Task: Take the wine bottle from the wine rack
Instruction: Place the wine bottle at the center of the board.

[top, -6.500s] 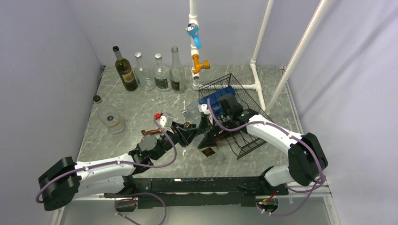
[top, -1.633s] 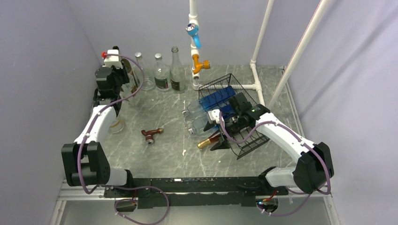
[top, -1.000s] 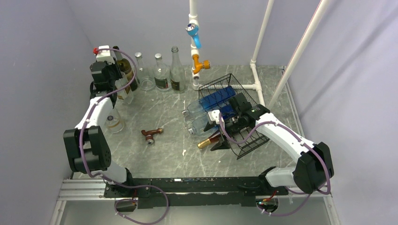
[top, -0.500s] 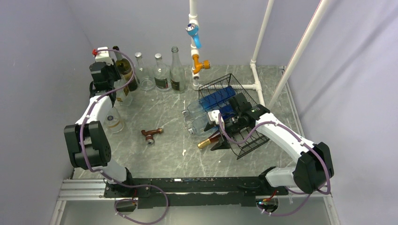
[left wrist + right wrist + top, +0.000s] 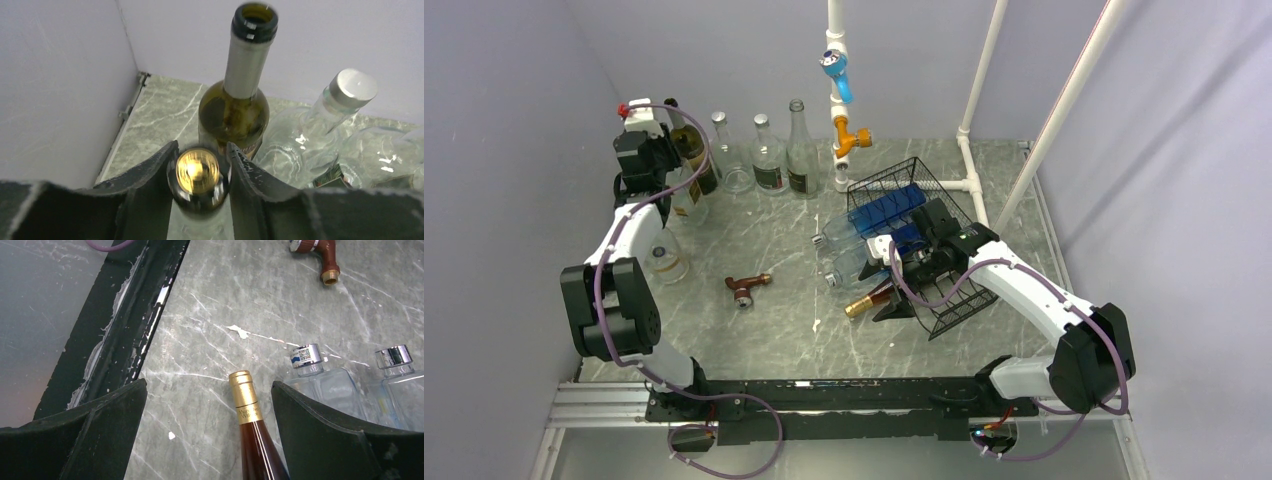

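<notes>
The black wire wine rack (image 5: 939, 290) stands right of centre, tipped at an angle. A brown wine bottle (image 5: 871, 300) with a gold foil neck lies in its low tier, neck poking out toward the left. My right gripper (image 5: 902, 270) hovers over that neck, and in the right wrist view its open jaws (image 5: 209, 385) straddle the bottle (image 5: 252, 425) without touching it. My left gripper (image 5: 667, 170) is at the far back left, opening around the neck of an upright clear bottle (image 5: 686, 198) with a gold cap (image 5: 198, 171).
A dark green bottle (image 5: 235, 107) and clear bottles (image 5: 769, 160) line the back wall beside the one at my left gripper. Two clear square bottles (image 5: 325, 385) lie in the rack. A brown pipe fitting (image 5: 746, 288), a glass jar (image 5: 667, 262) and the white pipe frame (image 5: 972, 130) are nearby.
My left arm carried the gold-capped clear bottle from beside the rack to the back left corner, and it is still moving slowly. The right arm shifted a little, opened its gripper wider and is now still.
</notes>
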### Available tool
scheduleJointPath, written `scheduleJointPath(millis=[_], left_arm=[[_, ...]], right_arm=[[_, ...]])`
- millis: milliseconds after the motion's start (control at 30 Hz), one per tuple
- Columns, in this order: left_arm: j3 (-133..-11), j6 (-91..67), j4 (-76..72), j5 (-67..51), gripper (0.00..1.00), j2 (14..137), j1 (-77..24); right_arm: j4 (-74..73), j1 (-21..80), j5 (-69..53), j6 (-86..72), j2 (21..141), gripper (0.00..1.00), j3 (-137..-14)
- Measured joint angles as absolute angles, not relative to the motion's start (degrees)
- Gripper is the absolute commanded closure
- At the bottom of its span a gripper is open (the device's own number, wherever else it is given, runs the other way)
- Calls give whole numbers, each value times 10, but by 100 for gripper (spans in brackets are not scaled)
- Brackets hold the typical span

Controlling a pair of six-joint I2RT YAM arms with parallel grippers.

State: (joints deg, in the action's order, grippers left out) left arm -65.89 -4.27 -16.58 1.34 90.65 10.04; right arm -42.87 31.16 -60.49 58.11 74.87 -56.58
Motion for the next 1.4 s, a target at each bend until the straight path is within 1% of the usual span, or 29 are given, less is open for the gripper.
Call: scheduleJointPath(millis=[100,300,533,667,1000,1200,1400], left_arm=[[-661,-46,-188,12,43,906,100],[-677,-56,-196,4,31,901,100],[-693,-66,-166,-5,9,876,100],[-698,-75,-144,-9,2,846,101],[-696,-144,-83,-46,0,758,105],[-667,-199,-61,-73,1,683,106],[-613,-248,-48,-116,0,612,106]], right_arm=[[-429,312,-605,581,749,2,-566],[-429,312,-605,581,749,2,-566],[-429,312,-605,581,749,2,-566],[-429,312,-605,581,749,2,-566],[-429,312,-605,581,747,2,-565],[-429,312,-605,581,737,2,-565],[-428,312,-604,584,732,2,-563]])
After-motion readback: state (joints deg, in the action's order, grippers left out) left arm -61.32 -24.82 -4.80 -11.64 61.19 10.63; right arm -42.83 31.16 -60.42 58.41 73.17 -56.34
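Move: The black-capped wine bottle stands upright with its neck between the left hand's pads; its middle is straight below, some 12 cm down. The green wine bottle is about 8 cm ahead and 3 cm right, a clear silver-capped bottle 8 cm ahead and 12 cm right, and another clear bottle roughly 14 cm back and 5 cm left, all with middles about as low. From the right hand, the black-capped bottle lies some 21 cm ahead and 43 cm left, near level. Up first, the left hand lifts about 5 cm as its fingers open and come free of the black-capped bottle's neck. It then draws back and to the right while still rising, ending some 14 cm higher and 12 cm farther back, fully open, the wrist rolling right side up and tilting its fingertips upward by roughly 15 to 20 degrees. ##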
